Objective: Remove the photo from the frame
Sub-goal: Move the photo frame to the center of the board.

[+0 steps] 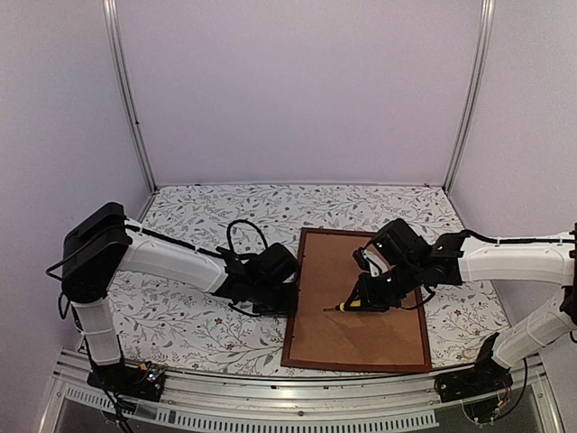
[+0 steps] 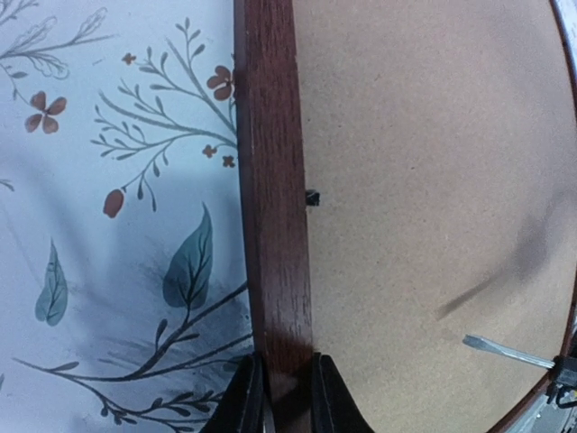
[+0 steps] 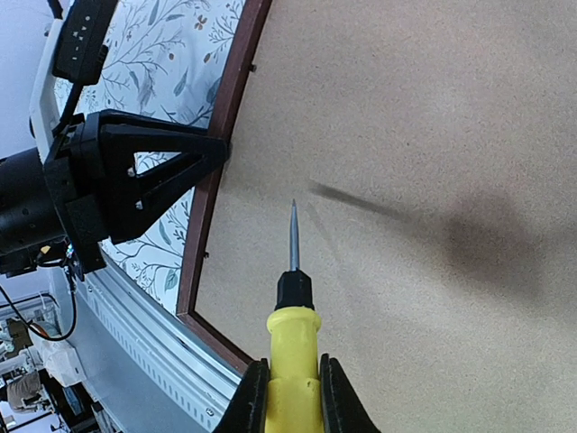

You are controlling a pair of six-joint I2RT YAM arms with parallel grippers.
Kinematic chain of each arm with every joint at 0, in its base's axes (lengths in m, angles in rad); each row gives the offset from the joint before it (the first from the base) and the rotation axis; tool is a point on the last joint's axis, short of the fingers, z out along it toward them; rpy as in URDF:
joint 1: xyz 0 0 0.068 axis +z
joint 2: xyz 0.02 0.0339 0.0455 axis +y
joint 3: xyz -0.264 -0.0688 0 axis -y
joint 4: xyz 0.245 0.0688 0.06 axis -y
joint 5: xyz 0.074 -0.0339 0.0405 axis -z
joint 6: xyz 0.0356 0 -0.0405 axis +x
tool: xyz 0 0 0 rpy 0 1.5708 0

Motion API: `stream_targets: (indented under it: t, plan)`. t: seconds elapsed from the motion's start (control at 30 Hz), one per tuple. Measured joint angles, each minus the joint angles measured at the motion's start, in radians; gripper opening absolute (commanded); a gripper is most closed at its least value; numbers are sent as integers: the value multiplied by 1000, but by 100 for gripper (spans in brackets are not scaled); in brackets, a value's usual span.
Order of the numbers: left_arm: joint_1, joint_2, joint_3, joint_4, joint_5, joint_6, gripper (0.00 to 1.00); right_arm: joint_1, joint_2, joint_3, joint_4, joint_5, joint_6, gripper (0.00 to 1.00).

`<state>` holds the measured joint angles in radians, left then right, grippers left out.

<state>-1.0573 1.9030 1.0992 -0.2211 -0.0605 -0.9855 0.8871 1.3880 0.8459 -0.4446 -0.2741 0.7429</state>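
The frame (image 1: 292, 320) lies face down on the table, dark reddish-brown wood around a plain brown backing board (image 1: 365, 329). The photo is hidden beneath that board. My left gripper (image 2: 287, 397) is shut on the frame's left rail (image 2: 270, 180), one finger on the outer side and one on the board side. A small black tab (image 2: 312, 198) sticks out from the rail over the board. My right gripper (image 3: 291, 397) is shut on a yellow-handled screwdriver (image 3: 293, 334). Its metal tip hovers over the backing board (image 3: 406, 135) and points toward the left rail (image 3: 212, 180).
The table wears a floral-print cloth (image 1: 198, 316). The frame's near rail (image 1: 356, 365) lies close to the table's metal front edge (image 1: 297, 392). Pale walls and two metal posts close in the back and sides.
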Motion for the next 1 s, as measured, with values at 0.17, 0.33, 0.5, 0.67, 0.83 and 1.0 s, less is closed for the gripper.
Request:
stream_targets:
  t: [0.17,0.33,0.5,0.67,0.83,1.0]
  plan:
    - [-9,-24,-26,-3,-1,-11,21,0,0,-10,1,-3,1,0]
    - [-10,-31,-33,-10,14,7,33,2,0,-10,2,-13,1,0]
    - [-20,-65,-51,-27,38,41,43,3,1,-10,3,-19,1,0]
    - [-25,-150,-84,-40,74,83,46,3,1,-10,2,-21,1,0]
    - [-32,-202,-131,-34,138,111,49,3,0,-10,2,-21,1,0]
    - [-52,-201,-177,-34,193,118,49,3,-10,-11,2,-21,0,0]
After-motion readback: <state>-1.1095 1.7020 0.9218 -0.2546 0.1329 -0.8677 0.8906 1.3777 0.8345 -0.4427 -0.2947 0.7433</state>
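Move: The left hand grips the photo frame's left rim; the frame's middle lies about 4 cm ahead and 17 cm to its right, near its own height, and the near-left corner about 14 cm back and 2 cm left. The screwdriver hangs some 13 cm right of this hand, 2 cm back and 6 cm up. From the right hand, which holds it, the frame's middle is about 4 cm ahead, straight below by roughly 8 cm. Left hand draws the rim slightly back, opens, hops up and over, about 7 cm back towards the near-left corner. ##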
